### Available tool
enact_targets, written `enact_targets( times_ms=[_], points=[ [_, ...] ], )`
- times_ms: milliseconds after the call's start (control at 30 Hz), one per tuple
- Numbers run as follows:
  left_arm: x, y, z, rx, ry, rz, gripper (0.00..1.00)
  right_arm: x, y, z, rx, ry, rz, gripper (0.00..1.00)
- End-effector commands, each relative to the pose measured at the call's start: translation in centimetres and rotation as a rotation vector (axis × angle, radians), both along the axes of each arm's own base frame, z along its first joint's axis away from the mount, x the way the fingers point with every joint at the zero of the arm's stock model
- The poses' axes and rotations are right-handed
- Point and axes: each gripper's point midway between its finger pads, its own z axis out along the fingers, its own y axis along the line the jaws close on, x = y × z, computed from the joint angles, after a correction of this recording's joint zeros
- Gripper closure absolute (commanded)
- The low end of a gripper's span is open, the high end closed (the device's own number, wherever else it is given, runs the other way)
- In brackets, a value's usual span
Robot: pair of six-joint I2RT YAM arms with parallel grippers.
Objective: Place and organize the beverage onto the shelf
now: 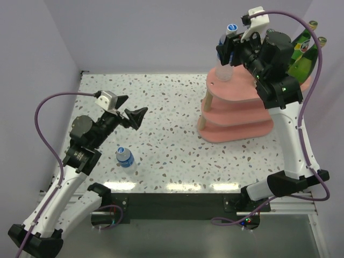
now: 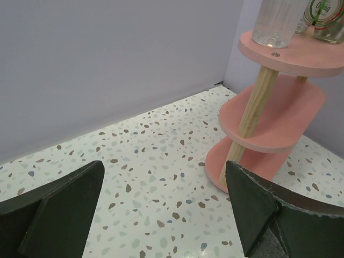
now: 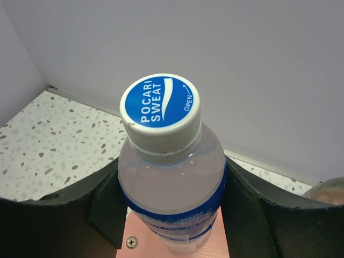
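The pink three-tier shelf (image 1: pixel 236 107) stands at the table's right. My right gripper (image 1: pixel 228 49) is shut on a clear blue-label bottle (image 3: pixel 172 177) with a white and blue cap (image 1: pixel 232 27). The bottle is upright at the left end of the top tier (image 3: pixel 145 244), its base (image 2: pixel 271 32) on the board. Two dark green bottles (image 1: pixel 302 54) with gold caps stand behind my right arm, at the shelf's right end. A second blue-label bottle (image 1: pixel 124 157) stands on the table near my left arm. My left gripper (image 1: pixel 131 114) hovers open and holds nothing.
In the left wrist view the shelf (image 2: pixel 269 123) and its wooden post (image 2: pixel 257 105) are ahead on the right, with a green-label bottle (image 2: pixel 325 16) on the top tier. Lavender walls close the back and left. A blurred round object (image 3: pixel 329 192) shows at the right wrist view's edge.
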Motion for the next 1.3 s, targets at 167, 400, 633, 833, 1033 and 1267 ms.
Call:
enact_targets(
  times_ms=[167, 400, 633, 833, 1033, 1267],
  points=[
    [-0.4, 0.6, -0.1, 0.008, -0.013, 0.022, 0.0, -0.8, -1.2, 6.2, 0.1, -0.2, -0.041, 0.63],
    [-0.5, 0.5, 0.0, 0.005, -0.013, 0.019, 0.0, -1.0, -1.5, 6.1, 0.106, -0.193, -0.046, 0.32],
    [-0.6, 0.6, 0.2, 0.004, -0.014, 0.022, 0.0, -1.3, -1.8, 6.6, 0.11, -0.206, -0.049, 0.19],
    [-0.6, 0.8, 0.6, 0.003, -0.011, 0.028, 0.0, -2.2, -2.1, 8.0, 0.11, -0.244, -0.05, 0.12],
    [-0.4, 1.7, 0.5, 0.005, 0.04, 0.082, 0.0, -4.1, -2.9, 10.2, 0.076, -0.315, -0.056, 0.06],
    [-0.1, 2.0, 0.3, -0.007, 0.156, 0.117, 0.0, -6.6, -3.3, 10.8, -0.003, -0.357, -0.025, 0.01]
  ],
)
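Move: The drink bottle is already in your right gripper, upright over the left end of the shelf's top board; its middle is about 3 cm below the hand, straight in line. The far clear bottle stands some 12 cm to the hand's right and 3 cm ahead, the near clear bottle about 16 cm right and 2 cm back, both middles some 4 cm lower. From the left hand, the drink bottle lies roughly 39 cm right, 12 cm ahead and 12 cm higher. Keep the right gripper almost in place with the drink bottle upright on the top board, then open the fingers fully to let go of its sides. Lift about 7 cm up, drawing back some 4 cm and slightly right, away from the bottle, while tipping the fingertips up about 15 degrees. The empty, open left gripper just eases some 2 cm left. ##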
